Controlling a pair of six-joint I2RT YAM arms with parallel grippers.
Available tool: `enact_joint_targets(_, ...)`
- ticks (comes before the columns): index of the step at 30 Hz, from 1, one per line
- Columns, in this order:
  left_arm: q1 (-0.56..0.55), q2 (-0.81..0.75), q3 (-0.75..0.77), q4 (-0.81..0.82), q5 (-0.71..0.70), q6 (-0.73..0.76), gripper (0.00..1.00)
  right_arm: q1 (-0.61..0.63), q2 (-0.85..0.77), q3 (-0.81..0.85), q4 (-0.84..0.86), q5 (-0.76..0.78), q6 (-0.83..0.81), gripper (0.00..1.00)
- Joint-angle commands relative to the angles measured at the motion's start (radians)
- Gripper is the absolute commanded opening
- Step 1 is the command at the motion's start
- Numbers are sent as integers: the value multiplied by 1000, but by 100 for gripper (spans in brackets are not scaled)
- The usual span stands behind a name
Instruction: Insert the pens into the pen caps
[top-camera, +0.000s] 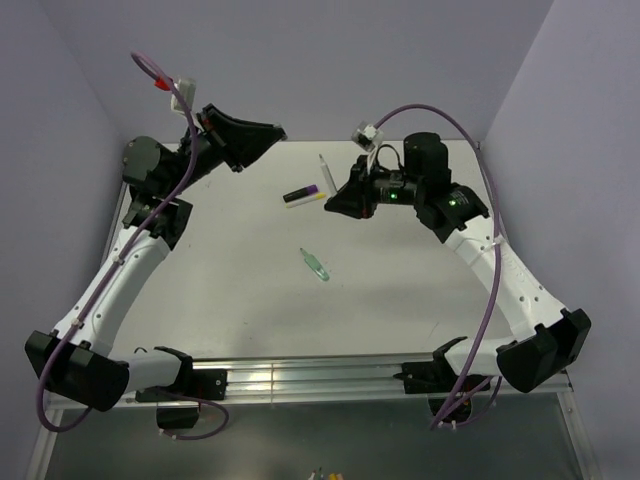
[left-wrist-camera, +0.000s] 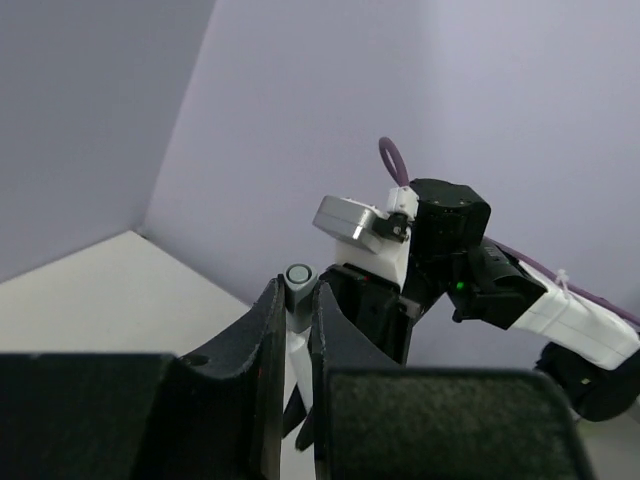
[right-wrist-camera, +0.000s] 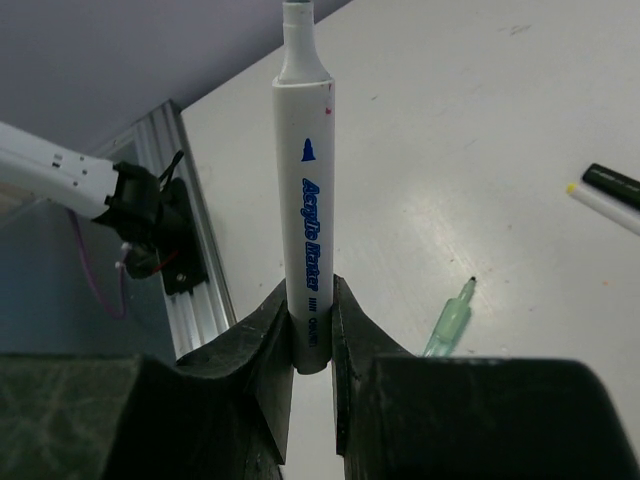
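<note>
Raised at the back left, my left gripper (top-camera: 265, 140) (left-wrist-camera: 298, 297) is shut on a stubby grey pen cap (left-wrist-camera: 298, 275), whose round end sticks out past the fingertips. My right gripper (top-camera: 335, 203) (right-wrist-camera: 310, 305) is shut on the butt of a white pen (right-wrist-camera: 305, 180) with blue lettering, its pale tip pointing away over the table. A translucent green pen (top-camera: 315, 264) (right-wrist-camera: 450, 320) lies mid-table. A black pen with a purple tip (top-camera: 302, 194) (right-wrist-camera: 612, 183) lies beside a pale one with a yellow tip (right-wrist-camera: 605, 207). The other pen caps are not visible.
The thin pale stick (top-camera: 325, 172) just left of the right arm is the white pen in my right gripper. The metal rail (top-camera: 310, 378) runs along the near edge between the arm bases. Lilac walls close in the back and both sides.
</note>
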Motion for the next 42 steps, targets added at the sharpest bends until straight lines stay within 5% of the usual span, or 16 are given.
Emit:
enact_joint_targets(1, -27, 8, -29, 202, 28, -169, 0, 63, -31, -4, -5, 63, -49, 0)
enact_joint_targets(12, -106, 41, -55, 205, 29, -210, 0, 100, -13, 52, -30, 84, -49, 0)
enact_joint_targets(42, -109, 65, -106, 150, 11, -170, 0, 99, -45, 68, -56, 41, -84, 0)
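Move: The left hand holds the grey cap; the white pen's tip waits about 8 cm to its right, 1 cm ahead and 6 cm lower. From the right hand, which grips that pen upright near its rear end, the cap is some 3 cm ahead, 10 cm left and 15 cm up. On the table, 33 cm below the right hand, the yellow-capped pen lies 17 cm ahead and 7 cm left, the black marker 19 cm ahead and 9 cm left, the green pen 2 cm ahead and 4 cm left. The left hand carries the grey cap about 4.5 cm to the right towards the white pen's tip, swinging back a couple of centimetres and turning some 10 degrees clockwise, then sinks about 4.5 cm and eases slightly forward again to bring the cap down close over the tip. Meanwhile the right hand, keeping its pinch on the pen, draws back and a little left, then mostly holds it steady before easing back another centimetre at the end, both grippers staying closed on what they hold. ##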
